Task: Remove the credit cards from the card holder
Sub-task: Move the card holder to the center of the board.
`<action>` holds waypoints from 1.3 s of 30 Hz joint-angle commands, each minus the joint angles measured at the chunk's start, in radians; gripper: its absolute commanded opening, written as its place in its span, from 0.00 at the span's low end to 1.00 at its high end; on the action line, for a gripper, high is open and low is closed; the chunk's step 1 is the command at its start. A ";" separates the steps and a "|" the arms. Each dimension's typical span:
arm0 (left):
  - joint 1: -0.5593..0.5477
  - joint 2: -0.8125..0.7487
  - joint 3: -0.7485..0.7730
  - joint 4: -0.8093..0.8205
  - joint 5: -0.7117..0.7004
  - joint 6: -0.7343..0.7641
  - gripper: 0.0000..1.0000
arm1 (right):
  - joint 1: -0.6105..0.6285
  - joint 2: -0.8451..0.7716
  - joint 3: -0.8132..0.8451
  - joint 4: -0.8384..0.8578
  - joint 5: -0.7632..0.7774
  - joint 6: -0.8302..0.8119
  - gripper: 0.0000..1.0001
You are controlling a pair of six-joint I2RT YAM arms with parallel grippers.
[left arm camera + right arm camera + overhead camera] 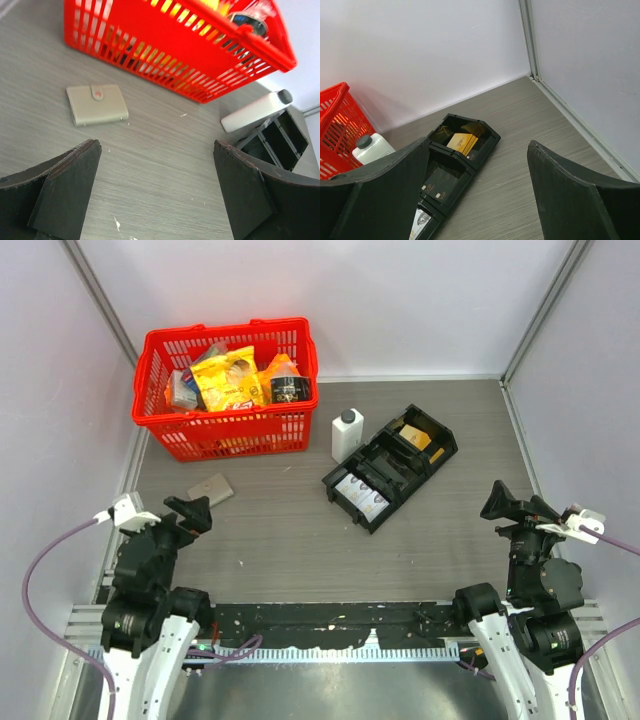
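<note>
The card holder (211,489) is a small flat grey-tan wallet, closed with a snap tab, lying on the table in front of the red basket. In the left wrist view the card holder (97,104) lies ahead and left of my fingers. No credit cards show from it. My left gripper (190,510) hovers just near of it, open and empty, seen in its own camera as the left gripper (157,170). My right gripper (505,502) is at the right side, far from the holder; the right gripper (479,185) is open and empty.
A red basket (226,390) of groceries stands at the back left. A white bottle (346,433) stands beside a black compartmented tray (390,466) holding gold, black and white cards. Grey walls close in left, right and back.
</note>
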 commanded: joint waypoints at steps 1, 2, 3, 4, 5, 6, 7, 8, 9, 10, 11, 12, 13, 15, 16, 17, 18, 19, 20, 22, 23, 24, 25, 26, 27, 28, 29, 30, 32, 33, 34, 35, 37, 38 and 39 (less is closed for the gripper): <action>0.004 0.158 0.014 -0.022 0.021 -0.119 1.00 | -0.002 -0.006 0.013 0.024 0.009 -0.007 0.83; 0.004 0.197 0.017 -0.027 0.021 -0.134 1.00 | -0.002 -0.012 0.012 0.024 0.012 -0.007 0.84; 0.004 0.241 0.019 -0.029 0.018 -0.148 1.00 | -0.001 -0.017 0.012 0.026 0.010 -0.007 0.84; 0.004 0.278 0.019 -0.029 0.015 -0.162 1.00 | 0.001 -0.020 0.009 0.027 0.010 -0.007 0.84; 0.003 0.324 0.017 -0.029 0.012 -0.171 1.00 | 0.004 -0.026 0.007 0.030 0.010 -0.007 0.84; 0.004 0.367 0.012 -0.024 0.000 -0.183 1.00 | 0.007 -0.031 0.004 0.033 0.010 -0.007 0.84; 0.006 0.401 0.005 -0.013 -0.013 -0.197 1.00 | 0.009 -0.034 0.004 0.032 0.009 -0.007 0.84; 0.004 0.441 -0.004 0.002 -0.031 -0.206 1.00 | 0.012 -0.040 0.000 0.033 0.007 -0.007 0.84; 0.006 0.471 -0.014 0.010 -0.049 -0.222 1.00 | 0.015 -0.043 -0.002 0.037 0.006 -0.007 0.84; 0.006 0.501 -0.021 0.026 -0.065 -0.232 0.99 | 0.019 -0.047 -0.004 0.037 0.004 -0.007 0.84; 0.009 0.531 -0.034 0.066 -0.085 -0.238 0.99 | 0.021 -0.047 -0.002 0.037 0.004 -0.007 0.84; 0.012 0.554 -0.044 0.086 -0.105 -0.245 0.99 | 0.024 -0.047 -0.004 0.037 0.004 -0.005 0.84; 0.019 0.580 -0.049 0.105 -0.127 -0.251 1.00 | 0.026 -0.047 -0.004 0.037 0.000 -0.007 0.84; 0.044 0.635 -0.058 0.151 -0.155 -0.254 1.00 | 0.030 -0.047 -0.004 0.037 0.000 -0.007 0.84; 0.062 0.660 -0.061 0.184 -0.154 -0.252 1.00 | 0.035 -0.047 -0.004 0.037 -0.003 -0.005 0.84; 0.084 0.686 -0.066 0.215 -0.145 -0.251 1.00 | 0.033 -0.046 -0.004 0.038 -0.005 -0.008 0.84; 0.110 0.718 -0.070 0.252 -0.125 -0.251 0.99 | 0.036 -0.046 -0.004 0.038 -0.005 -0.008 0.84; 0.134 0.752 -0.077 0.293 -0.094 -0.249 0.98 | 0.036 -0.046 -0.004 0.038 -0.009 -0.008 0.84; 0.168 0.781 -0.080 0.319 -0.064 -0.249 0.96 | 0.039 -0.046 -0.004 0.040 -0.011 -0.008 0.84; 0.239 0.837 -0.081 0.382 0.016 -0.243 0.92 | 0.041 -0.046 -0.005 0.040 -0.016 -0.010 0.84; 0.265 0.860 -0.086 0.422 0.035 -0.236 0.90 | 0.042 -0.047 -0.005 0.040 -0.017 -0.008 0.84; 0.282 0.880 -0.095 0.459 0.046 -0.228 0.88 | 0.044 -0.046 -0.005 0.040 -0.019 -0.010 0.84; 0.297 0.896 -0.104 0.485 0.056 -0.225 0.85 | 0.042 -0.047 -0.004 0.040 -0.020 -0.010 0.84; 0.317 0.913 -0.113 0.517 0.079 -0.220 0.83 | 0.044 -0.047 -0.005 0.041 -0.020 -0.010 0.84; 0.335 0.927 -0.127 0.546 0.110 -0.217 0.81 | 0.044 -0.047 -0.007 0.043 -0.022 -0.010 0.84; 0.361 0.944 -0.139 0.580 0.136 -0.217 0.80 | 0.044 -0.047 -0.005 0.043 -0.023 -0.010 0.84; 0.381 0.962 -0.150 0.608 0.163 -0.219 0.77 | 0.045 -0.047 -0.007 0.044 -0.026 -0.011 0.84; 0.398 0.987 -0.161 0.641 0.187 -0.225 0.74 | 0.045 -0.046 -0.007 0.046 -0.029 -0.011 0.84; 0.418 1.038 -0.173 0.707 0.226 -0.229 0.69 | 0.045 -0.047 -0.010 0.050 -0.034 -0.011 0.84; 0.426 1.068 -0.178 0.726 0.243 -0.229 0.66 | 0.045 -0.047 -0.008 0.047 -0.034 -0.013 0.84; 0.429 1.097 -0.178 0.743 0.253 -0.229 0.63 | 0.047 -0.046 -0.010 0.047 -0.037 -0.014 0.84; 0.431 1.122 -0.179 0.755 0.253 -0.229 0.60 | 0.045 -0.047 -0.010 0.047 -0.037 -0.011 0.84; 0.435 1.171 -0.189 0.792 0.303 -0.229 0.57 | 0.045 -0.046 -0.008 0.047 -0.040 -0.013 0.84; 0.435 1.185 -0.198 0.818 0.314 -0.234 0.56 | 0.045 -0.047 -0.011 0.047 -0.042 -0.013 0.84; 0.438 1.196 -0.205 0.838 0.322 -0.240 0.55 | 0.047 -0.046 -0.011 0.049 -0.042 -0.011 0.84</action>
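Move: Below and ahead of the left hand lies the card holder, about 16 cm forward, 2 cm to the left and some 25 cm down. The red basket's middle is roughly 37 cm ahead of this hand and 6 cm to its right, 14 cm lower. The white bottle stands about 24 cm ahead and 31 cm right, 18 cm lower. From the idle right hand the card holder is about 17 cm ahead, 61 cm left and 32 cm down. Diving towards the card holder, the left hand drops about 22 cm while going some 12 cm forward, the fingers tipping steeply down early on. Midway it swings about 7 cm left, turning counter-clockwise and rolling its left side down. The fingers narrow from wide open to roughly half, coming close over the holder's near edge; contact can't be seen. ##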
